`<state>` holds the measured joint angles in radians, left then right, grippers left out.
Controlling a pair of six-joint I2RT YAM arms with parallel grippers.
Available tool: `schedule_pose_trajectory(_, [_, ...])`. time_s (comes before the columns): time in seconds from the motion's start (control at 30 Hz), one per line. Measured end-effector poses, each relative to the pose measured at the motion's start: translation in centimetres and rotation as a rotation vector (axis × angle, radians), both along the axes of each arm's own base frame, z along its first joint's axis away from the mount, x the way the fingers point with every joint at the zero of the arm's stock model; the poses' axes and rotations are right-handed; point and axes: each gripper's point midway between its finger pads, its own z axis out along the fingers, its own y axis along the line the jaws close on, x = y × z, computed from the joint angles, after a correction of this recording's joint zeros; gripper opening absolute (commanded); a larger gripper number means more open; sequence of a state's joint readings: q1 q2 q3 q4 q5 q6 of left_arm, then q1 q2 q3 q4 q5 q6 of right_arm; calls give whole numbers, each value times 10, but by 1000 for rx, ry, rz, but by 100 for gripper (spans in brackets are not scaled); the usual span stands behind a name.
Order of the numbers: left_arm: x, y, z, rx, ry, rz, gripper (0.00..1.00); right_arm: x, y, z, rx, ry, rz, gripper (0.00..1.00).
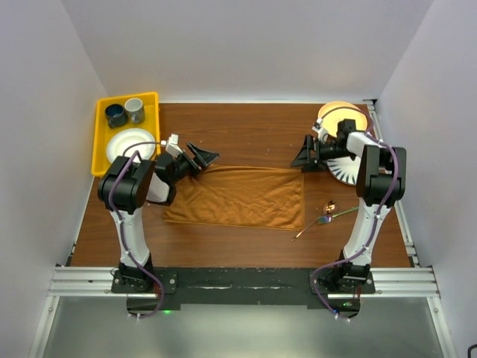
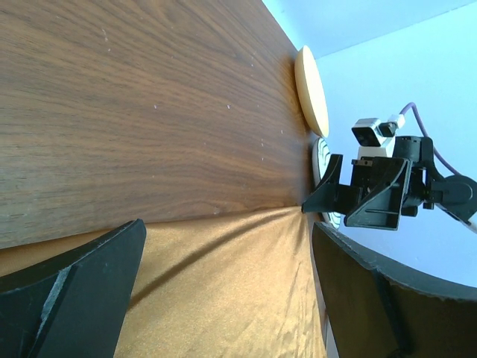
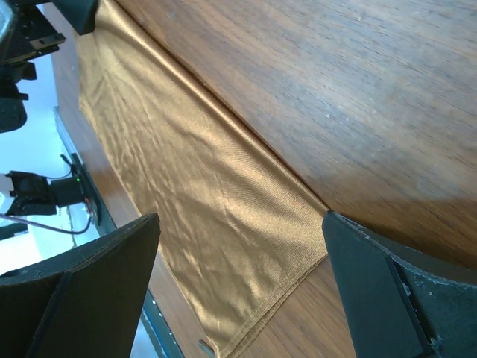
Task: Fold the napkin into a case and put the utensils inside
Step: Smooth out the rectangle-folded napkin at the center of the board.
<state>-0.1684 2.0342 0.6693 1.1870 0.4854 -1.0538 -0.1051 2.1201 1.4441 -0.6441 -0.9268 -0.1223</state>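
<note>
The rust-brown napkin (image 1: 238, 196) lies flat on the wooden table as a wide rectangle; it fills the lower half of the left wrist view (image 2: 223, 298) and crosses the right wrist view (image 3: 216, 216). My left gripper (image 1: 200, 158) hovers open at its far left corner, nothing between the fingers. At the far right corner my right gripper (image 1: 303, 159) is open too, and it shows across the cloth in the left wrist view (image 2: 358, 195). The utensils (image 1: 325, 218) lie on the table right of the napkin, with thin shiny handles. No case shape shows.
A yellow tray (image 1: 100, 142) at the back left holds two cups (image 1: 125, 112) and a white plate (image 1: 128, 144). A round yellow plate (image 1: 339, 112) and a striped white plate (image 1: 344, 170) sit at the back right, behind my right arm.
</note>
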Motion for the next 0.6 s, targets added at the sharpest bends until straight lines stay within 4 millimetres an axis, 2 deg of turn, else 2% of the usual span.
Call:
schedule_pose_trajectory(0.17, [-1, -1, 0, 25, -13, -19, 100, 2, -6, 2, -48, -4, -4, 93])
schedule_pose_trajectory(0.27, [2, -7, 0, 105, -6, -73, 100, 7, -8, 3, -113, -20, 2, 91])
schedule_pose_trajectory(0.33, [9, -14, 12, 169, -38, -107, 100, 14, -7, 4, -169, -48, 12, 88])
schedule_pose_trajectory(0.37, [12, -17, 21, 207, -60, -127, 100, 15, -3, 5, -199, -64, 22, 87])
schedule_pose_trajectory(0.47, [30, -23, 70, 336, -184, -167, 100, 12, 25, 18, -281, -125, 89, 82])
schedule_pose_trajectory(0.57, [40, -21, 117, 459, -316, -188, 100, 7, 55, 33, -347, -199, 153, 72])
schedule_pose_trajectory(0.6, [40, -20, 125, 492, -339, -199, 100, 5, 63, 36, -364, -219, 169, 67])
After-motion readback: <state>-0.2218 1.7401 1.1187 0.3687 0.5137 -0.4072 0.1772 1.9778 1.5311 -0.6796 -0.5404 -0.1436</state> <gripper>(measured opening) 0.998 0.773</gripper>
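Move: The rectangle-folded napkin's middle lies about 12 cm back and 9 cm right of the left gripper, some 4 cm lower. The yellow tray is roughly 24 cm left of that gripper and 8 cm farther out. From the right gripper, the napkin's middle is about 13 cm back and 20 cm left, 3 cm lower; the striped plate lies 16 cm right and 3 cm back, the crossed utensils 20 cm back and 7 cm right. Lift the open left gripper off the napkin's far left part, up about 12 cm and a little forward, rolling the wrist some 30 degrees so its left side rises. Ease the right gripper slightly forward at the napkin's far right corner, then swing it left about 7 cm and up over the far edge, tipping its fingers more steeply down and closing them partway. ##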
